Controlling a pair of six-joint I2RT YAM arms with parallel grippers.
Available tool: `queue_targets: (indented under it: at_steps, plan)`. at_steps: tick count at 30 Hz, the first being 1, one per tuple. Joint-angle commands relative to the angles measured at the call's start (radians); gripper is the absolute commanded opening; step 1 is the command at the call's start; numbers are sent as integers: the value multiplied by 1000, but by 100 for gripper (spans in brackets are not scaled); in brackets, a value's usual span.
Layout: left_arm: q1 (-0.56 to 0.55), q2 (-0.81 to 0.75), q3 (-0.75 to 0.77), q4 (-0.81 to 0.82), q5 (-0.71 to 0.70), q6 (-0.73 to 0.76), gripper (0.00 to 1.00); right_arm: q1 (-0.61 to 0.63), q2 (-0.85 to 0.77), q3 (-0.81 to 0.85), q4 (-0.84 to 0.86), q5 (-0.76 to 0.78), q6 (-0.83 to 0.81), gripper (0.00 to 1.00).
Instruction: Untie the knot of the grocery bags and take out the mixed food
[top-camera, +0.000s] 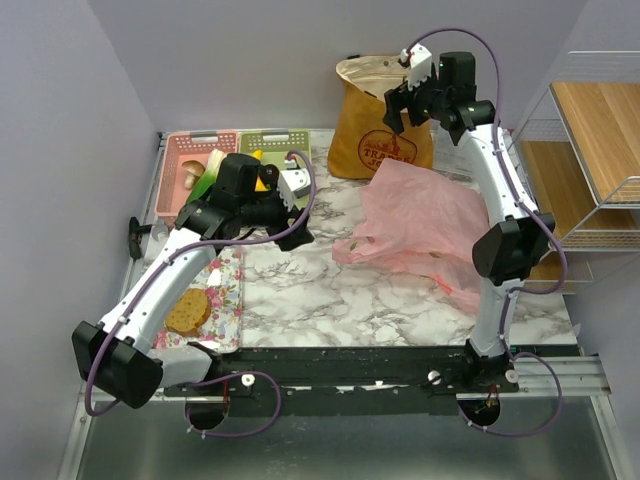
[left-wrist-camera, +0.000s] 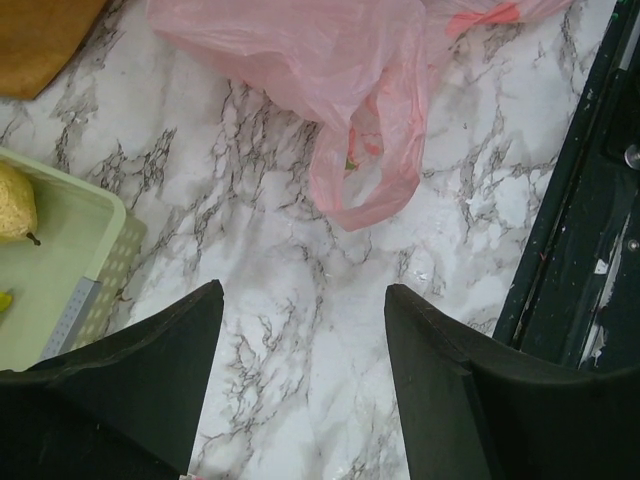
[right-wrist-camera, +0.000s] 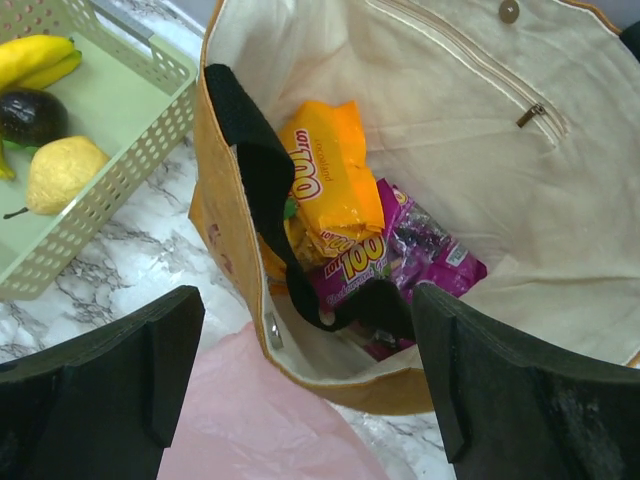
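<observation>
The mustard-yellow tote (top-camera: 378, 125) stands open at the back of the table. Inside it (right-wrist-camera: 460, 110) lie an orange snack packet (right-wrist-camera: 330, 165) and a purple packet (right-wrist-camera: 425, 250), partly under a black strap (right-wrist-camera: 255, 170). My right gripper (top-camera: 400, 108) hovers open over the tote's near rim (right-wrist-camera: 305, 310), holding nothing. The crinkly pink bag (top-camera: 420, 225) lies slack in front of the tote. My left gripper (top-camera: 298, 225) is open and empty above bare marble, short of the bag's handle loop (left-wrist-camera: 350, 190). Banana (right-wrist-camera: 35, 55), dark round fruit (right-wrist-camera: 30, 115) and pear (right-wrist-camera: 62, 172) sit in the green basket (right-wrist-camera: 120, 120).
A pink basket (top-camera: 178, 150) at the back left holds a mushroom (top-camera: 190, 176) and a leek (top-camera: 204, 184). A browned bread slice (top-camera: 188, 310) lies on a floral mat at the left. A wire shelf (top-camera: 590, 130) stands at the right. A black rail (top-camera: 380, 365) runs along the near edge.
</observation>
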Motion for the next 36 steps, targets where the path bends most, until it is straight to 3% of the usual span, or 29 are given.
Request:
queue_targets:
  at_steps: [1,4,6,10,12,16,18,20,30,36]
  plan:
    - [8,-30,-30,-20,-32,18,67,11,46,-9,16,26,-44,88]
    - [11,-38,-40,-18,-44,23,67,12,64,-33,13,52,-74,75]
    - [12,-41,-44,-22,-46,27,67,16,82,-7,-43,35,-105,74]
    - [15,-49,-53,-25,-50,35,67,63,105,35,-197,29,-242,90]
    - [15,-50,-55,-27,-53,38,67,86,97,-15,-189,87,-303,91]
    - [17,-49,-55,-28,-57,40,67,91,97,-76,-58,205,-310,60]
    - [17,-50,-55,-31,-59,41,67,91,111,-69,24,280,-293,34]
    - [17,-51,-56,-33,-64,43,67,91,119,-70,143,369,-270,1]
    - [30,-79,-84,-43,-76,51,67,91,77,-179,983,579,-168,1]
    - [38,-90,-105,-33,-91,41,68,89,104,-71,1209,600,-148,1]
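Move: The tote bag's front rim, above the logo, lies about 8 cm below the right gripper and 2 cm to its left, neither ahead nor back. The snack packets in the bag are some 7 cm ahead, 3 cm left and 24 cm down; the empty pink bag lies about 13 cm back, 9 cm right and 30 cm down. The green basket is roughly 2 cm ahead, 30 cm left and 28 cm down. From the left gripper the rim is some 28 cm ahead, 22 cm right and 3 cm down. Lower the open right gripper about 8 cm and slightly left onto the orange tote's front rim, rolling the hand's left side down, and shut the fingers on the cloth edge. Keeping that pinch, carry the rim forward some 9 cm and back up about 8, drifting a little right, while tilting the fingers upward and swinging them clockwise. Let the open left gripper ease a couple of centimetres left and down. ##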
